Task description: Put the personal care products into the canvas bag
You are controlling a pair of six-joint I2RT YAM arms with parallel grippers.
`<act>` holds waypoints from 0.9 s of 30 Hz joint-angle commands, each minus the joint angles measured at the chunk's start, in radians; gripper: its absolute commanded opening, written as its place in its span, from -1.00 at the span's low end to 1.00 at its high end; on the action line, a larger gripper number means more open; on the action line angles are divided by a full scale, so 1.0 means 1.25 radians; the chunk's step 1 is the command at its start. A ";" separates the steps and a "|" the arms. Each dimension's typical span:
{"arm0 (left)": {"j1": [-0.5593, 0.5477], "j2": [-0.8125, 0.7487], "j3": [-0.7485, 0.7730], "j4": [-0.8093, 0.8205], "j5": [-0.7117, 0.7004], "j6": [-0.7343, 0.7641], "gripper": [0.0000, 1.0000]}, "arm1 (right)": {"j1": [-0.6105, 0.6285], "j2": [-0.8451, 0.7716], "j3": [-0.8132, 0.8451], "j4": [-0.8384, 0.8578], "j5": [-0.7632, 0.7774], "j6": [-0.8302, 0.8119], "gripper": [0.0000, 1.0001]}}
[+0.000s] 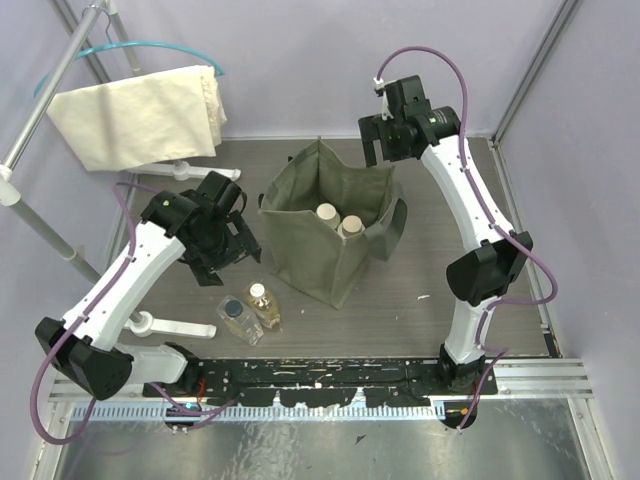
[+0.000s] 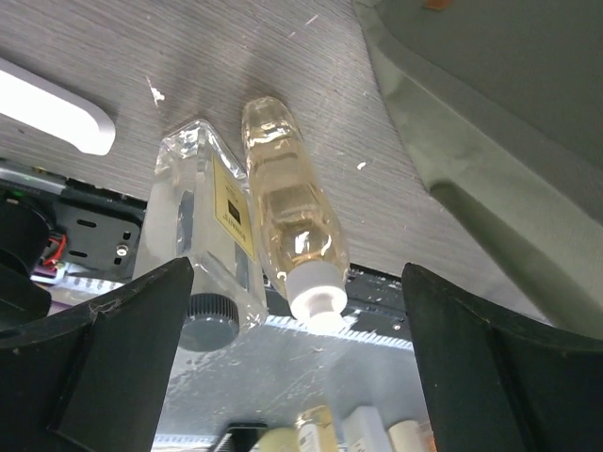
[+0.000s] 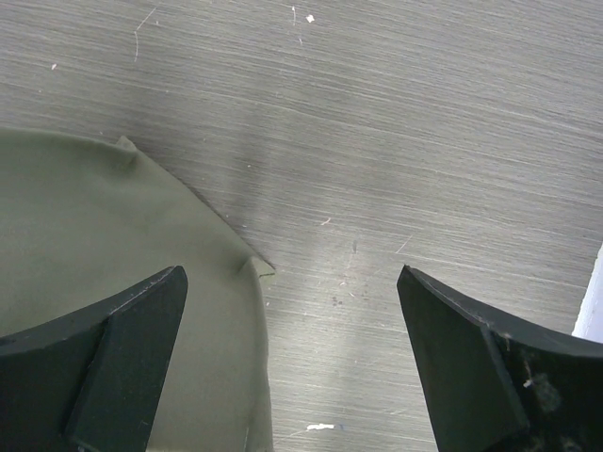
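Note:
The olive-green canvas bag [image 1: 322, 250] stands open mid-table, and two cream-capped bottles [image 1: 338, 219] stand inside it. A clear bottle with a dark cap [image 1: 238, 319] and an amber bottle with a white cap [image 1: 264, 305] stand side by side on the table, left of the bag's front. My left gripper [image 1: 224, 260] hovers open just behind them. In the left wrist view the clear bottle [image 2: 200, 240] and the amber bottle [image 2: 287, 221] stand ahead of my wide-apart fingers [image 2: 297, 353], caps toward me. My right gripper [image 1: 383, 148] hangs open at the bag's back right corner, over its fabric edge [image 3: 104, 245].
A cream cloth [image 1: 140, 115] hangs on a hanger at the back left, on a rack whose white feet [image 1: 178, 326] reach onto the table. One white foot [image 2: 57, 108] lies just beside the clear bottle. A black rail [image 1: 320, 375] runs along the front edge.

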 commanded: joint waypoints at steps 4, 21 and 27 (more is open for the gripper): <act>-0.033 0.009 -0.059 0.070 -0.053 -0.150 0.98 | -0.002 -0.087 -0.049 0.036 0.006 -0.016 1.00; -0.098 0.034 -0.130 0.101 -0.064 -0.273 0.99 | -0.003 -0.171 -0.162 0.064 0.020 -0.017 1.00; -0.125 0.045 -0.143 0.100 -0.049 -0.299 0.97 | -0.002 -0.178 -0.178 0.064 0.020 -0.023 1.00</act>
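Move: Under the open left fingers and close by stands the amber bottle, about 4 cm back, 3 cm to the right and its middle some 11 cm below. The clear bottle is beside it, roughly 8 cm back and 2 cm left of the hand, at the same depth. The canvas bag's middle lies about 9 cm ahead, 17 cm right and 9 cm down. From the right hand, the amber bottle is some 30 cm back, 29 cm left, 18 cm below. Sinking about 5 cm in all, the left hand comes down towards the amber bottle, shifting some 3 cm right between two spells of descent and turning about 10 degrees counter-clockwise, its fingers kept wide open with no grip yet. Meanwhile the open right hand draws back about 3 cm and slightly right near the bag's far right rim. ##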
